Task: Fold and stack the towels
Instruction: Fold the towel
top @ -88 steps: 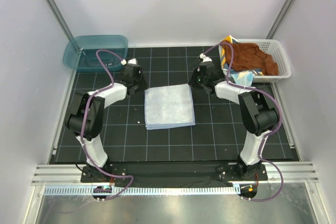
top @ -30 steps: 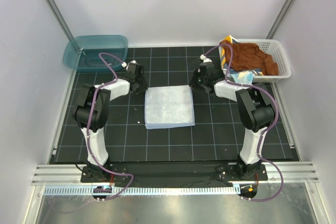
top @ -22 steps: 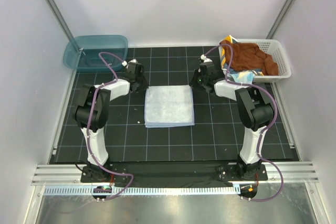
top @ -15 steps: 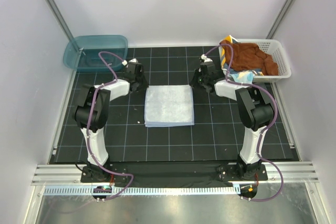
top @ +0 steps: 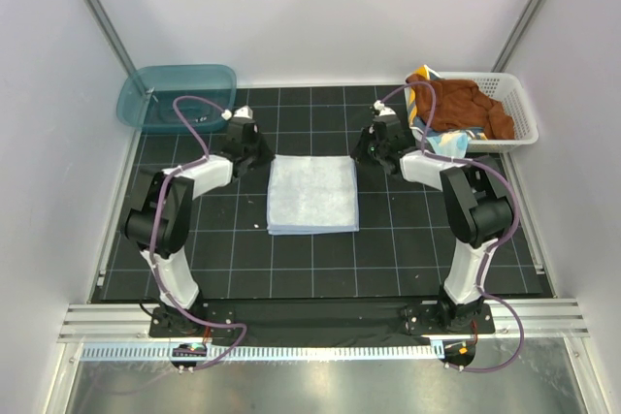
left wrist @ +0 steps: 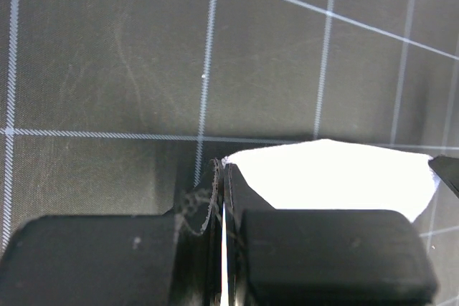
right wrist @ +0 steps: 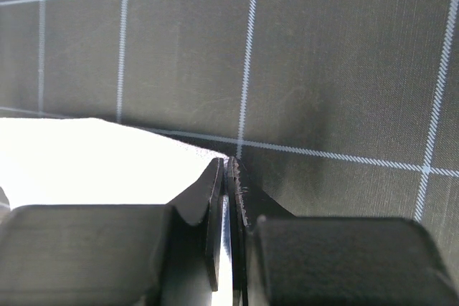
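A pale blue towel (top: 312, 194) lies folded into a flat square in the middle of the black grid mat. My left gripper (top: 264, 156) is at its far left corner, jaws pressed together, and the white corner (left wrist: 337, 177) lies just right of the tips (left wrist: 224, 166). My right gripper (top: 358, 155) is at the far right corner, and its jaws (right wrist: 231, 163) are closed on the edge of that corner (right wrist: 93, 163). A rust-brown towel (top: 464, 104) and a blue, white and yellow striped towel are heaped in the basket.
The white lattice basket (top: 522, 113) stands at the far right, close behind my right arm. A teal plastic tub (top: 177, 96) stands at the far left corner. Grey walls and metal posts close in the mat on three sides.
The left arm's elbow has dropped and swung outward to the left, while its gripper stays at the towel's corner. The towel and the right gripper have hardly moved.
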`<state>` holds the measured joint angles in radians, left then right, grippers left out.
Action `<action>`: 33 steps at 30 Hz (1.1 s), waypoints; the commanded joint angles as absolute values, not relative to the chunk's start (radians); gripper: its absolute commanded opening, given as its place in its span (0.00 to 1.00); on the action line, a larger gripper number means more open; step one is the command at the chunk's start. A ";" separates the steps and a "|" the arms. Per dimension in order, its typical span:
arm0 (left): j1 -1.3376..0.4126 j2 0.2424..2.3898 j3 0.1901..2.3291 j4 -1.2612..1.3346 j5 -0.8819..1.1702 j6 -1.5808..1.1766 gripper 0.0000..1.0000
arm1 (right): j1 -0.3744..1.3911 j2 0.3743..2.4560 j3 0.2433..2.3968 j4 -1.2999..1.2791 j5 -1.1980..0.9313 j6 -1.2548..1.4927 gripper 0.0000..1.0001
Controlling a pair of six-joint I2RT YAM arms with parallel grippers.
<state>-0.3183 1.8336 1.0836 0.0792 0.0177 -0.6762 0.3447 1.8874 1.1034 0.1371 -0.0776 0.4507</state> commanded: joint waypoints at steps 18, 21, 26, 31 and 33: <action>-0.314 1.585 0.838 0.278 0.067 -0.689 0.00 | 0.341 1.588 0.864 0.290 -0.120 0.488 0.11; -0.314 1.550 0.795 0.291 0.083 -0.699 0.00 | 0.341 1.546 0.832 0.302 -0.132 0.503 0.11; -0.330 1.477 0.718 0.305 0.075 -0.707 0.00 | 0.356 1.480 0.750 0.318 -0.137 0.529 0.11; -0.371 1.393 0.635 0.307 0.046 -0.707 0.00 | 0.414 1.395 0.663 0.324 -0.104 0.541 0.11; -0.385 1.367 0.605 0.314 0.032 -0.706 0.00 | 0.439 1.365 0.620 0.327 -0.068 0.548 0.11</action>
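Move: Each hand holds one far corner of the folded white towel, a few centimetres above the mat. The near edge, where the corners are headed, has its middle about 20 cm back from the left hand, 11 cm to its right and 5 cm below; from the right hand it is 20 cm back, 11 cm to its left and 4 cm below. The teal bin sits some 27 cm left and 18 cm ahead of the left hand, the white basket about 33 cm right and 14 cm ahead of the right hand. Keeping the far corners of the towel pinched in closed fingers, both hands draw them back together over the towel towards its near edge, about 10 cm. They rise early on, the right by some 4.5 cm and the left by nearer 2.5, then level off while still travelling back, fingers tipping slightly up. ##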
